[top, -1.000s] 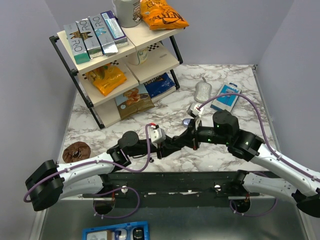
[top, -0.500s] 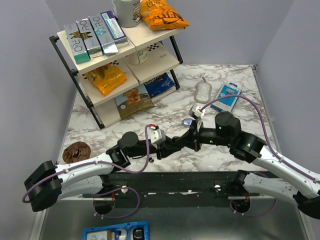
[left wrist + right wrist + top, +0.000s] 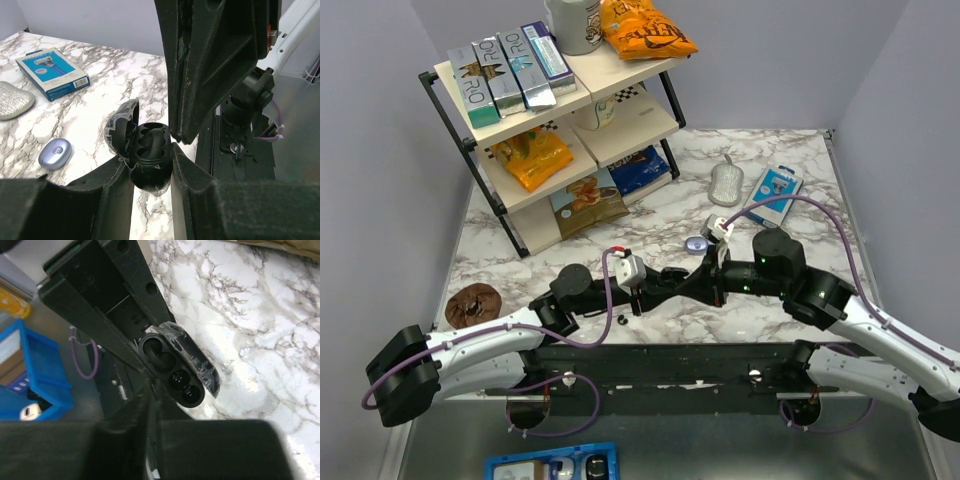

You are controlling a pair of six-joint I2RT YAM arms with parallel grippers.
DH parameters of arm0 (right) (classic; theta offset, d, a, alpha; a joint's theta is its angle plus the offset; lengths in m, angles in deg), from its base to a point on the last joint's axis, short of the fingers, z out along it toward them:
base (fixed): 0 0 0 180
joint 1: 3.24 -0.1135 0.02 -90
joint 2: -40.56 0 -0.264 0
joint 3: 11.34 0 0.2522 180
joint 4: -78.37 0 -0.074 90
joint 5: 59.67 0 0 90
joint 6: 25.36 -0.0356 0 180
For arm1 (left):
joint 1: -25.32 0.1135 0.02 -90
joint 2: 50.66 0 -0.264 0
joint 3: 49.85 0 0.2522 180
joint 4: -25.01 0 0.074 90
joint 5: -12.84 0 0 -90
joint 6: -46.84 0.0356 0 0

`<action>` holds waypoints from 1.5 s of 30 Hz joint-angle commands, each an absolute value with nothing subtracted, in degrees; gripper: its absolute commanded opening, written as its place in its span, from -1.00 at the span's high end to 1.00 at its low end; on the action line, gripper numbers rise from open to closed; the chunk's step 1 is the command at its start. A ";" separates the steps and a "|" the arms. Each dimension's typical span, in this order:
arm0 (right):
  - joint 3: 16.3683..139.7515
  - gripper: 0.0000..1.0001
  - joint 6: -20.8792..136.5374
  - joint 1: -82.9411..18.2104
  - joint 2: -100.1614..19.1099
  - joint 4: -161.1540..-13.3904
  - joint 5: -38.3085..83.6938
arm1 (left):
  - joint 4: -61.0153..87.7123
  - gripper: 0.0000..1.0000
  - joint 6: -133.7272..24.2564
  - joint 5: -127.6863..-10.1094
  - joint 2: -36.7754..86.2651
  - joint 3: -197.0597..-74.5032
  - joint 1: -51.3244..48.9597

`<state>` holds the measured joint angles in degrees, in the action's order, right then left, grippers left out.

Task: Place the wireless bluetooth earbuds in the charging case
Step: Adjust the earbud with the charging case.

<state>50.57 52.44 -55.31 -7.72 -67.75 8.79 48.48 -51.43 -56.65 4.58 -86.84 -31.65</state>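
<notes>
The black charging case (image 3: 150,175) hangs above the marble, lid open, pinched at its lower body by my left gripper (image 3: 149,157), which is shut on it. One glossy black earbud (image 3: 156,140) lies inside a socket of the case, and shows as a curved shape (image 3: 156,357) in the right wrist view. Beside it two round sockets (image 3: 184,386) look bare. My right gripper (image 3: 150,385) hovers mostly sideways at the case rim (image 3: 174,135). Its fingers are parted by only a thin slit, with nothing between them. In the top view both grippers meet mid-table (image 3: 675,282).
A lilac oval case (image 3: 696,243) lies just behind the grippers. A razor box (image 3: 772,193) and a silver mesh pouch (image 3: 725,183) are at back right. A snack rack (image 3: 560,120) fills the back left, and a cookie (image 3: 472,303) lies near left. A tiny black speck (image 3: 620,321) lies on the marble.
The right arm has drawn back a little toward the near right and the left wrist has shifted slightly left. The two grippers stay together at the case.
</notes>
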 commanded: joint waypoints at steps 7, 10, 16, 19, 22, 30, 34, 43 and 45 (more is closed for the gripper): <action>57.27 0.21 57.25 -55.53 -7.08 -62.84 7.84 | 46.40 1.00 -51.24 -51.78 4.80 -87.34 -31.64; 59.46 0.21 59.89 -55.62 -8.31 -59.15 6.69 | 45.79 1.00 -50.89 -48.61 4.54 -87.26 -31.64; 60.96 0.21 62.36 -55.53 -10.07 -55.26 3.35 | 45.61 1.00 -49.40 -44.99 4.36 -87.34 -31.64; 60.96 0.21 62.45 -55.62 -10.24 -55.00 0.72 | 44.21 1.00 -48.69 -43.50 4.71 -88.13 -31.64; 60.70 0.21 62.62 -56.06 -10.60 -54.56 0.54 | 43.94 1.00 -48.08 -42.71 5.06 -88.66 -31.64; 60.00 0.21 62.27 -56.41 -11.39 -55.17 0.45 | 43.41 1.00 -47.81 -42.09 6.64 -90.24 -31.64; 59.47 0.21 61.92 -56.59 -11.56 -55.87 2.47 | 43.24 1.00 -47.90 -41.48 7.52 -91.12 -31.64; 58.94 0.22 61.74 -56.59 -11.30 -56.93 8.62 | 43.06 1.00 -48.34 -41.21 7.96 -91.56 -31.64; 58.94 0.22 61.83 -56.59 -11.65 -56.93 8.89 | 43.06 1.00 -48.52 -41.21 8.05 -91.56 -31.64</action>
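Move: The left hand already pinches the black charging case, lid open, its middle about 2 cm to the right of that hand point and 1 cm above. From the right hand, whose fingers are almost shut beside the rim, the case's middle lies roughly 2 cm left, 2 cm ahead and 1 cm down. The light-blue case on the table is some 16 cm ahead, 4 cm right and 18 cm below the right hand; the loose black earbud lies about 13 cm left, level fore-and-aft and equally low. Up about 4 cm goes the right hand first, opening its fingers to a partial gap, then it sinks some 3 cm and draws back 2 cm, turning 10 degrees counter-clockwise, before easing forward 1 cm with its open fingertips straddling the case, one beside the lid. Meanwhile the left hand, keeping its pinch, carries the case back 3.5 cm and slightly down, yawing it clockwise, then holds it nearly still. ##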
